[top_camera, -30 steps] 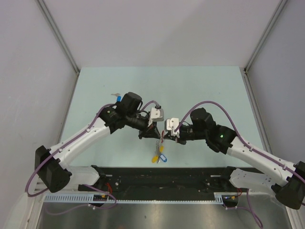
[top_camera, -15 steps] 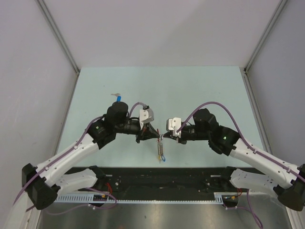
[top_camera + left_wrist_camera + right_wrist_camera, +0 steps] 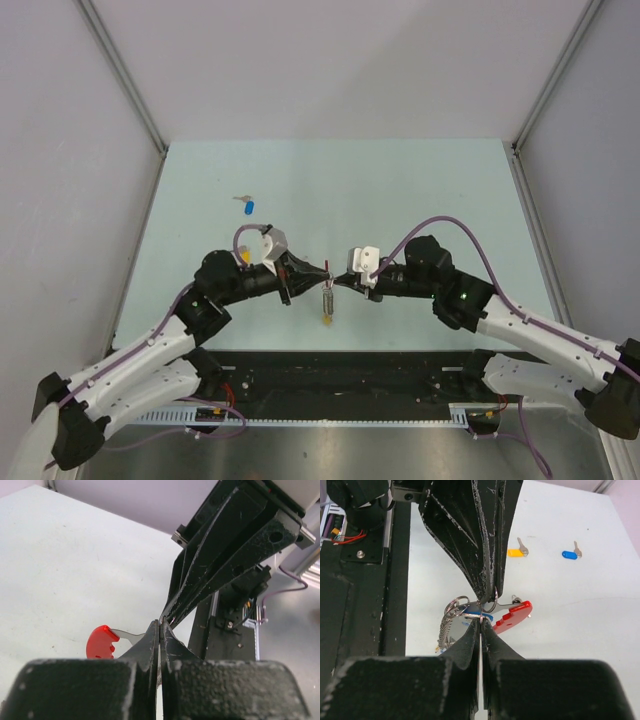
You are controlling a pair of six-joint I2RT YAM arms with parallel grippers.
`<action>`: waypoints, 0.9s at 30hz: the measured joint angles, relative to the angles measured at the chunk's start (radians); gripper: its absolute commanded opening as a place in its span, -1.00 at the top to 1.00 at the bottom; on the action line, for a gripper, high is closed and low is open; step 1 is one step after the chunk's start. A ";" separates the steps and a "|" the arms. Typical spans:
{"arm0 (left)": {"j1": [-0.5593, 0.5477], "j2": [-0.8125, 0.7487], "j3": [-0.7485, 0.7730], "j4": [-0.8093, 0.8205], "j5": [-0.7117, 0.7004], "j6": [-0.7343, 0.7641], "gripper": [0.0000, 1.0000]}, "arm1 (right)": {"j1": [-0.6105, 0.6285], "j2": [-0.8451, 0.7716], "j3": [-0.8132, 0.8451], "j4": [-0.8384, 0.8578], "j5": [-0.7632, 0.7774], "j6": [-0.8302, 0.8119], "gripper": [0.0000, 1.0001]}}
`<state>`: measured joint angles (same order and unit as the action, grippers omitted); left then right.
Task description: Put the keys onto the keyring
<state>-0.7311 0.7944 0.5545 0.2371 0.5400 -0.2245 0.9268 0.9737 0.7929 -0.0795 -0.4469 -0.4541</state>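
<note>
The keyring (image 3: 328, 292) hangs above the table between my two arms. Its silver ring (image 3: 487, 599) carries a red plastic piece (image 3: 513, 616) (image 3: 101, 642), a blue-headed key and a dangling metal bunch (image 3: 448, 629). My left gripper (image 3: 322, 274) (image 3: 160, 623) is shut on the ring from the left. My right gripper (image 3: 341, 283) (image 3: 481, 623) is shut on it from the right, tip to tip with the other. Two loose keys lie on the table behind: one with a blue tag (image 3: 248, 207) (image 3: 568, 554) and one with a yellow tag (image 3: 516, 552).
A black rail (image 3: 340, 370) with cabling runs along the table's near edge, just below the hanging bunch. Grey walls with metal posts (image 3: 125, 75) enclose the pale green table (image 3: 400, 190) at the back and sides.
My left arm has turned its gripper and its jaws have stayed shut. The hanging bunch has turned edge-on and drawn up. The blue-tagged key on the table is now uncovered.
</note>
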 measured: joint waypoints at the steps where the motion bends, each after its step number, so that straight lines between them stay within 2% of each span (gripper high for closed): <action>1: 0.000 -0.008 -0.020 0.035 -0.014 -0.019 0.99 | 0.003 0.000 -0.010 0.024 0.007 0.006 1.00; 6: -0.005 -0.025 -0.084 0.147 -0.057 -0.082 0.98 | 0.016 0.002 -0.045 0.102 0.037 0.023 1.00; 7: -0.006 -0.027 -0.091 0.161 -0.064 -0.090 0.85 | 0.018 0.002 -0.046 0.108 0.040 0.024 1.00; 8: -0.006 -0.032 -0.099 0.174 -0.069 -0.097 0.53 | 0.019 0.003 -0.047 0.114 0.045 0.025 1.00; 10: -0.006 -0.042 -0.104 0.180 -0.079 -0.101 0.32 | 0.022 0.003 -0.047 0.117 0.047 0.023 1.00; 11: -0.006 -0.050 -0.104 0.178 -0.089 -0.101 0.15 | 0.023 0.003 -0.047 0.113 0.047 0.016 1.00; 14: -0.006 -0.090 -0.101 0.140 -0.111 -0.079 0.01 | 0.027 0.005 -0.046 0.075 0.044 -0.004 1.00; 20: 0.015 -0.077 0.025 -0.092 -0.072 0.062 -0.05 | 0.027 0.047 -0.008 -0.032 0.023 -0.054 1.00; 27: 0.034 0.140 0.369 -0.520 0.073 0.406 -0.04 | 0.028 0.070 0.035 -0.115 0.009 -0.088 1.00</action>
<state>-0.6968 0.9340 0.9237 -0.2829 0.6132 0.1810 0.9546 1.0435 0.8276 -0.1944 -0.4381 -0.5423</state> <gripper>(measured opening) 0.519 0.009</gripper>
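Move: The keyring is spread between the two closed hands, its loops about 1 cm to the right of the left hand's point and 1 cm to the left of the right hand's, level with both. The red-and-grey holder hangs from it, its middle some 5 cm below. On the table roughly 18 cm below the left hand, the black-tagged key lies about 16 cm ahead and 8 cm left, the yellow-tagged key about 20 cm ahead and 24 cm left. The left fingers open to about half and let go of the ring wire they were pinching, the left hand backing off leftward from the keyring by 1 to 2 cm, then rising to about 2 cm above its start and easing slightly forward as its fingertips tilt downward some 25 degrees. The right hand keeps its pinch on the keyring, shifts a little left at first, then sinks about 3 cm towards the table, its fingers dipping about 10 degrees. ##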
